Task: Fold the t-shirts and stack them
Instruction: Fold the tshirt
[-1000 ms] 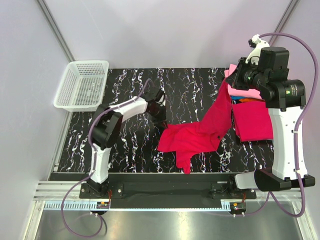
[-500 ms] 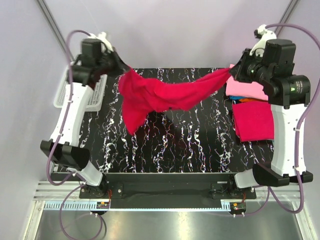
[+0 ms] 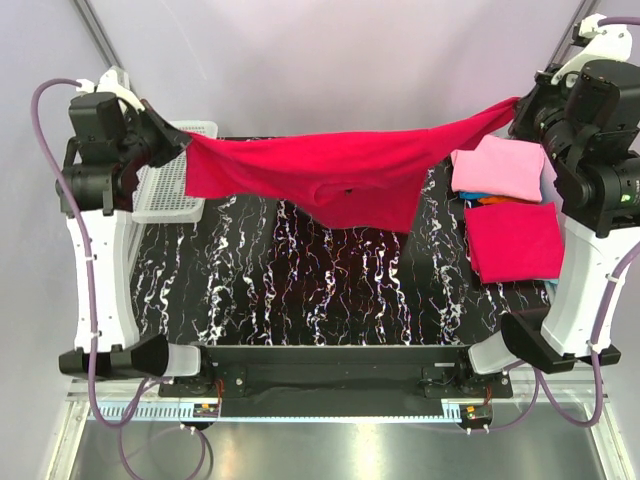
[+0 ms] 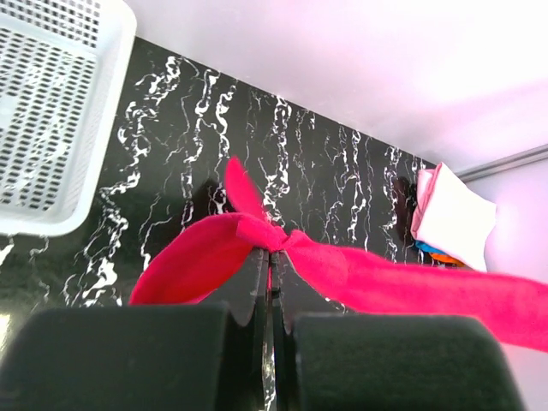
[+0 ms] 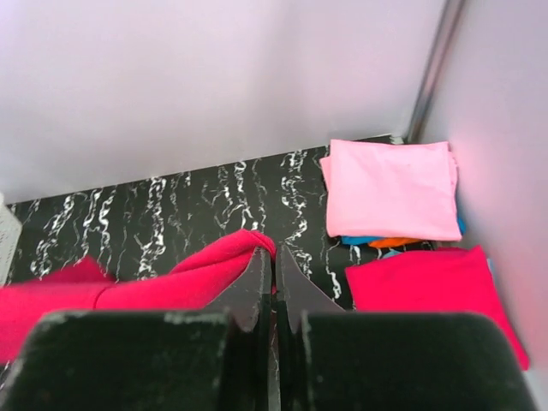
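Note:
A crimson-red t-shirt (image 3: 340,172) hangs stretched in the air across the table, high above the black marbled top. My left gripper (image 3: 183,140) is shut on its left end (image 4: 257,233). My right gripper (image 3: 515,108) is shut on its right end (image 5: 248,247). The shirt's middle sags in a loose fold. At the right of the table lies a folded pink t-shirt (image 3: 498,168) on top of turquoise and orange ones (image 5: 396,241). A folded crimson t-shirt (image 3: 512,240) lies just in front of that pile.
A white mesh basket (image 3: 168,188) stands at the back left corner, partly behind my left arm. The table (image 3: 330,290) is black with white veins. Grey walls close in at the back and both sides.
Both arms have risen and moved apart, pulling the red t-shirt from a slack drape into a taut span. One second ago most of it lay on the table.

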`<state>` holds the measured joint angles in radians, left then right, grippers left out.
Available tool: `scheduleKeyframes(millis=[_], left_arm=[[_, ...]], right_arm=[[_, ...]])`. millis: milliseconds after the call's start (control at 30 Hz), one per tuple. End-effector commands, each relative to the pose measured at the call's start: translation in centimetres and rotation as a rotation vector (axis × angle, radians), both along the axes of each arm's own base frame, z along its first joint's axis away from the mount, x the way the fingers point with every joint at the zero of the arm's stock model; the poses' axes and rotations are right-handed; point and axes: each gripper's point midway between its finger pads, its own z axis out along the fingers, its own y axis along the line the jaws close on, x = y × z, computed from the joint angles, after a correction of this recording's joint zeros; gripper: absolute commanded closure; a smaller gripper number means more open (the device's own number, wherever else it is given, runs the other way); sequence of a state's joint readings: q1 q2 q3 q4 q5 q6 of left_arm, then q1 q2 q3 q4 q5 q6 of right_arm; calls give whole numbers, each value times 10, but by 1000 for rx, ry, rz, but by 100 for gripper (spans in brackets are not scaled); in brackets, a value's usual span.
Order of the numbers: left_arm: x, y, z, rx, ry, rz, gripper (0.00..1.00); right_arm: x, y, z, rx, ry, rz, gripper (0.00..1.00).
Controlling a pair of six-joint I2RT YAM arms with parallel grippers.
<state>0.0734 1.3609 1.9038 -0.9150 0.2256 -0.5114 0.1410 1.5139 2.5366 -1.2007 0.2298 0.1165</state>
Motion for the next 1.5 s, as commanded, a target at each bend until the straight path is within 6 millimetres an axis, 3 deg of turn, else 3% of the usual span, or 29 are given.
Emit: scheduleKeyframes(millis=[0,200,300,333,433,467,500,533,567,733,800,867,900,1000,1033,1067,1100,1133,1167,1233,1267,1300,1333,1367,1400,1433,1467], left_arm=[[-6,14,11,31,-51,65,100],[-3,10,15,4,-56,43,100],[13,1,0,-45,-1,-6,100],[27,-1,-15,-64,45,-16,100],[49,-12,-35,-128,114,-68,100],[65,-12,-55,-143,164,-73,100],[74,-13,-58,-158,176,-81,100],[81,-13,-65,-162,193,-84,100],[98,-12,-84,-171,235,-83,100],[145,-4,-90,-184,217,-64,100],[164,2,-79,-208,165,-65,100],[170,11,-64,-225,120,-60,100],[169,12,-47,-230,79,-69,100],[154,16,-10,-209,-17,-80,100],[138,14,21,-186,-102,-88,100],[130,14,32,-178,-135,-90,100],[124,12,28,-183,-127,-101,100],[113,9,40,-175,-163,-111,100],[89,4,60,-166,-207,-122,100],[67,-3,52,-180,-183,-141,100],[41,-10,47,-185,-172,-158,100],[29,-13,42,-188,-165,-159,100],[17,-15,34,-191,-152,-157,100],[-18,-22,44,-187,-192,-170,100],[-24,-25,1,-215,-97,-169,100],[-40,-28,-16,-227,-61,-165,100],[-65,-32,-54,-250,6,-150,100]], right_arm=[[-9,-16,17,-2,-63,-85,100],[5,-8,5,11,-32,-54,100],[22,0,-11,11,14,-23,100],[30,7,-19,16,38,6,100],[62,25,-46,32,118,80,100],[70,29,-53,41,138,99,100],[88,34,-70,47,184,113,100],[95,39,-71,74,185,146,100],[115,43,-89,86,227,164,100],[154,54,-79,196,168,283,100],[166,53,-78,247,147,314,100],[171,42,-78,271,142,314,100],[170,43,-75,272,131,328,100],[161,41,-59,243,84,343,100],[157,40,-53,237,70,342,100],[152,39,-48,232,57,343,100],[143,36,-38,219,36,342,100],[138,36,-35,215,30,345,100],[125,36,-23,207,6,349,100],[118,37,-30,212,32,353,100],[102,38,-21,211,16,354,100],[103,38,-40,236,76,342,100],[99,38,-48,246,101,338,100],[84,39,-46,252,103,335,100],[83,39,-79,285,197,319,100],[78,40,-92,300,232,315,100],[63,42,-95,307,241,317,100]])
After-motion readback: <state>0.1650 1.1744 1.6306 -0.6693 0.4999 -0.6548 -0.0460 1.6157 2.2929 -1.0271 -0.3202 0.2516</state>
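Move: Each hand holds a gathered part of the red t-shirt high up, with the cloth strung between them. The table's clear middle lies about 27 cm right of the left hand, 4 ahead and 42 below. The basket is about 14 cm ahead of that hand, 8 left and 37 below. From the right hand the clear middle is about 8 cm ahead, 29 left and 51 below; the pink stack sits 22 ahead, 12 right, and the folded red shirt 3 ahead, 13 right, both some 50 below. Both hands keep their pinch on the t-shirt and fling it together: after a short pause they swoop forward and down, each some 15 to 20 cm, fingers tipping down about 20 degrees, then whip up and back. The left goes past its starting place; the right, now turned slightly counter-clockwise, stops its return sooner, ahead of and below where it began. ##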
